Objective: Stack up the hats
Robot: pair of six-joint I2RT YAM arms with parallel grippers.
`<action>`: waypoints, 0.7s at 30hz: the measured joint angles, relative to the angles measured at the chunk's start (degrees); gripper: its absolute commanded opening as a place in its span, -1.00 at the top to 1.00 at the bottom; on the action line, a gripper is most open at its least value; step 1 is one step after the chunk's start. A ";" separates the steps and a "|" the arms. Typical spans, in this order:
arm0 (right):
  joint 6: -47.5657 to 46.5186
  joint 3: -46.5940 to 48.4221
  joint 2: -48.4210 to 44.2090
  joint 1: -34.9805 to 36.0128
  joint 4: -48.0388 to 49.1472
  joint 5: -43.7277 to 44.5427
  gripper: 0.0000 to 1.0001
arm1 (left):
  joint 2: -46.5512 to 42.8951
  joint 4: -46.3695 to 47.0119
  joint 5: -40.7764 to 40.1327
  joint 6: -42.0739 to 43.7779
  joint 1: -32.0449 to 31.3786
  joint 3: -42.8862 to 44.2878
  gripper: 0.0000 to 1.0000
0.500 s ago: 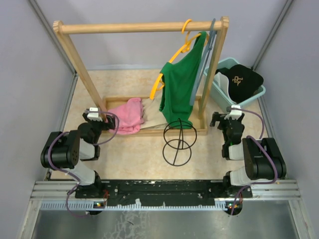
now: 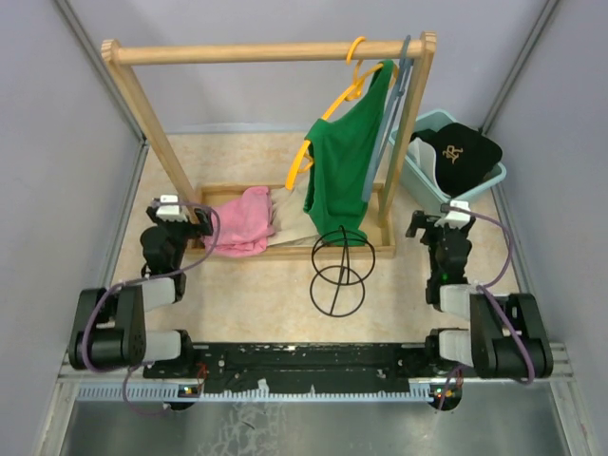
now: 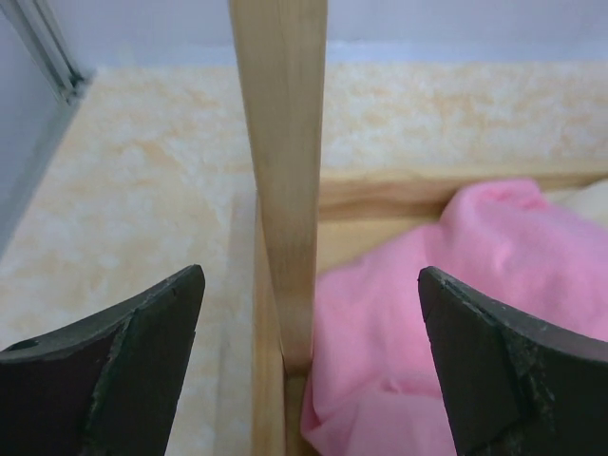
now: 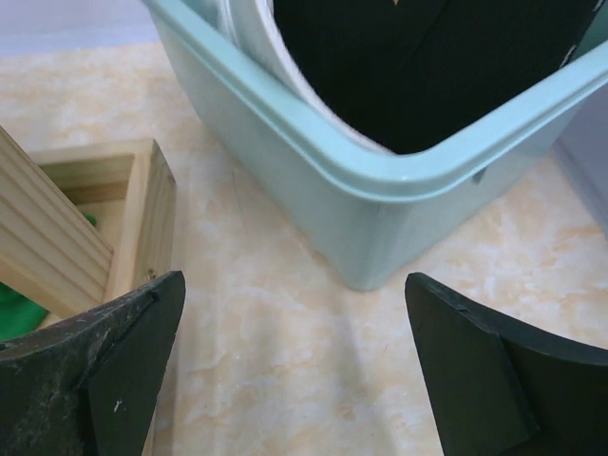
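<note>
A black hat with a gold emblem (image 2: pixel 458 149) lies on top in the teal bin (image 2: pixel 489 183) at the back right. A white hat (image 2: pixel 424 160) stands against the bin's left wall. In the right wrist view the black hat (image 4: pixel 427 66) and the white hat's edge (image 4: pixel 277 66) show over the bin's rim (image 4: pixel 313 157). My right gripper (image 2: pixel 445 220) (image 4: pixel 294 366) is open just short of the bin's near corner, holding nothing. My left gripper (image 2: pixel 171 215) (image 3: pixel 312 356) is open facing the rack's left post (image 3: pixel 282 171), empty.
A wooden clothes rack (image 2: pixel 266 51) spans the table, its base tray (image 2: pixel 285 249) holding a pink cloth (image 2: pixel 242 220) (image 3: pixel 465 304). A green shirt (image 2: pixel 344 161) hangs on an orange hanger. A black wire stand (image 2: pixel 340 268) sits in front of the rack. The rack's base corner (image 4: pixel 142 214) is left of the right gripper.
Both arms have stretched forward and higher. The left gripper shifted slightly left and away, the right gripper slightly right. Both stay open and empty.
</note>
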 measured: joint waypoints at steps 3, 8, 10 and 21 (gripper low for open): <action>-0.07 0.85 -5.66 0.00 -4.59 0.20 -0.98 | -8.26 -7.56 -1.14 -0.79 0.00 1.88 -0.89; 1.73 9.81 -11.52 0.00 -20.09 0.15 -0.99 | -21.97 -23.32 -1.33 -2.78 0.00 5.38 -0.37; 3.67 16.92 -11.41 -0.02 -29.14 0.09 -0.98 | -25.35 -30.45 -0.74 -4.13 -0.02 7.72 0.06; 11.52 25.75 -15.56 1.79 -50.14 -1.44 -0.98 | -32.48 -72.98 2.08 -13.49 -6.49 19.41 0.84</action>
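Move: For the right gripper, the black hat in the bin is about 14 cm ahead, 5 cm right and near its own height. The white hat is about 13 cm ahead and 3 cm left, the foot of the rack's right post some 13 cm left, 3 cm ahead and 9 cm lower. From the left gripper, the black hat lies roughly 12 cm ahead and 63 cm right. Raise the empty right gripper about 11 cm in front of the bin, easing it 3 cm forward, then draw it slightly back and down, drifting left; keep it wide open and roll its left side up some 10 degrees. Lift the left gripper about 8 cm, then sweep it back, right and down while shutting the fingers on nothing and tipping them down. ##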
